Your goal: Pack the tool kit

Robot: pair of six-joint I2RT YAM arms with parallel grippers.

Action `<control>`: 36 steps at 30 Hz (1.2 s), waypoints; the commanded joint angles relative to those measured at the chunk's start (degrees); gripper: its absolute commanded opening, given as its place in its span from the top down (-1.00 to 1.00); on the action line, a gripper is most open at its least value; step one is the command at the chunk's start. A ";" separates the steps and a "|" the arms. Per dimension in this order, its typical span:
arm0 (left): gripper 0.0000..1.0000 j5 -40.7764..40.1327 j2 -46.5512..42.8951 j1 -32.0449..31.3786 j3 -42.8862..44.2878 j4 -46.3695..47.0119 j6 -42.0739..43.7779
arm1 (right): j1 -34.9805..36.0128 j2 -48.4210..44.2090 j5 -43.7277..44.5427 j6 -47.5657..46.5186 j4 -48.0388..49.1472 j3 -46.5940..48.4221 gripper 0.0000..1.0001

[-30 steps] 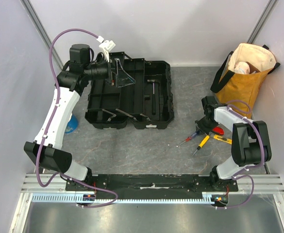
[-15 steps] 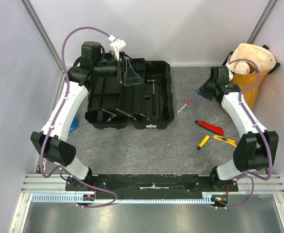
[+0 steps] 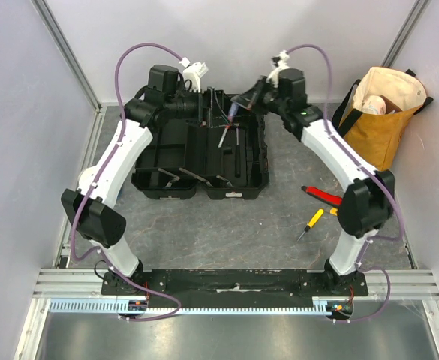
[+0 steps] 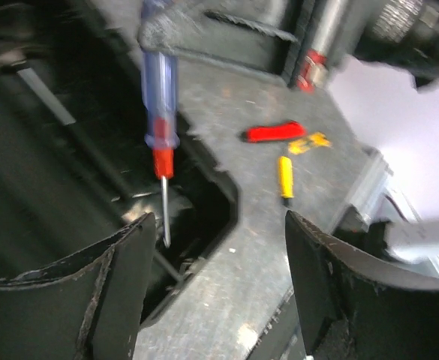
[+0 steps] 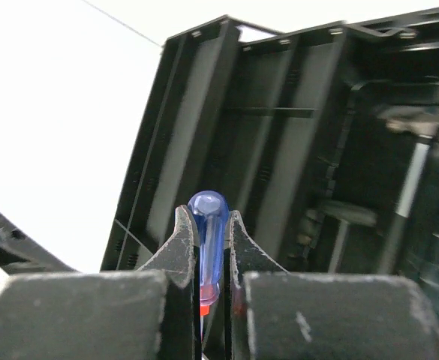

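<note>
The black toolbox (image 3: 196, 154) lies open at the table's back left. My right gripper (image 3: 243, 101) hangs over its right half, shut on a blue-handled screwdriver (image 3: 229, 124) whose shaft points down into the box. In the right wrist view the blue handle (image 5: 208, 225) sits pinched between the fingers above the box interior (image 5: 294, 112). My left gripper (image 3: 210, 111) hovers open over the box's rear, nothing between its fingers (image 4: 121, 289); the screwdriver (image 4: 159, 97) hangs just ahead of it. A red utility knife (image 3: 324, 196), a yellow screwdriver (image 3: 311, 223) and a yellow knife (image 4: 309, 141) lie on the table.
A mustard tote bag (image 3: 384, 112) stands at the back right against the wall. A metal-shafted tool (image 5: 408, 187) lies inside the box's right half. White walls close in both sides and the back.
My right arm has swung from the tools at the right, lifting the blue screwdriver and carrying it left over the toolbox. My left gripper has shifted right along the box's rear.
</note>
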 commanded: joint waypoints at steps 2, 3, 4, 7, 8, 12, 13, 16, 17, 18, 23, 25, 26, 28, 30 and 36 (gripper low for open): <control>-0.49 -30.31 -4.01 0.26 0.46 -5.73 -3.83 | 6.43 9.09 -2.03 -0.70 7.33 8.76 1.00; -0.49 -33.40 -5.32 0.44 -0.25 -5.73 -4.09 | 7.40 10.85 -1.95 -1.22 6.90 10.34 1.00; -0.49 -35.95 -6.38 0.53 -0.96 -5.73 -4.09 | 8.54 12.70 -1.86 -2.18 6.38 12.10 1.00; -0.50 -41.67 -9.72 0.62 -2.63 -5.29 -4.00 | 11.71 17.10 1.91 -6.93 2.96 16.76 1.00; -0.50 -42.91 -10.95 0.79 -3.24 -4.94 -4.18 | 12.07 18.42 1.75 -7.20 2.42 17.99 0.99; -0.52 -44.77 -14.29 1.32 -6.67 -2.48 -4.62 | 14.00 22.38 3.06 -7.55 1.37 20.37 0.99; -0.52 -44.59 -14.56 1.49 -6.76 -2.22 -4.62 | 14.52 22.73 3.76 -7.90 1.10 20.12 0.98; -0.53 -43.98 -14.57 1.67 -5.97 -2.30 -4.44 | 15.23 23.79 6.31 -8.17 0.22 19.06 0.89; -0.53 -43.28 -14.65 1.84 -6.06 -2.30 -4.44 | 15.41 24.14 6.93 -8.00 -0.39 19.06 0.80; -0.53 -43.19 -14.74 1.85 -5.97 -2.30 -4.44 | 15.67 24.40 7.19 -7.99 -1.01 19.06 0.69; -0.53 -41.78 -14.74 2.37 -6.32 -2.57 -4.36 | 16.55 24.41 11.75 -9.22 -3.20 19.93 0.20; -0.53 -40.99 -14.57 2.64 -6.15 -2.57 -4.27 | 16.55 24.32 13.25 -9.49 -4.52 20.20 0.07; -0.53 -40.55 -14.31 2.72 -5.97 -2.57 -4.09 | 16.55 24.06 14.22 -9.49 -4.96 20.11 0.04; -0.53 -40.02 -13.95 2.99 -5.36 -2.57 -4.00 | 16.46 23.44 15.45 -9.57 -5.76 19.94 0.01; -0.53 -39.32 -13.34 3.25 -4.75 -2.57 -3.74 | 16.55 22.13 16.42 -9.66 -6.11 19.50 0.01; -0.53 -36.33 -11.67 3.87 -2.64 -2.30 -3.21 | 15.15 15.01 22.21 -9.58 -9.70 17.31 0.01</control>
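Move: The right gripper holds the blue-handled screwdriver high over the toolbox. Its goal, the left channel of the inner tray, lies about 16 cm to its left, some 4 cm back and 14 cm lower. The hammer in the deep bin is nearly below that gripper, 2 cm back and 28 cm down; the outer tray's middle is 28 cm left, 4 cm back, 14 cm below. From the left gripper, the channel lies 9 cm left, 7 cm ahead, 16 cm below. Carry the held screwdriver left with the right gripper, about 16 cm, sinking some 10 cm from over the deep bin to the inner tray; then open the fingers about halfway to let go, settling slightly lower and easing back 3 cm to the right. Meanwhile swing the empty left gripper some 13 cm left, turning it about 40 degrees counter-clockwise, its fingers staying open. ##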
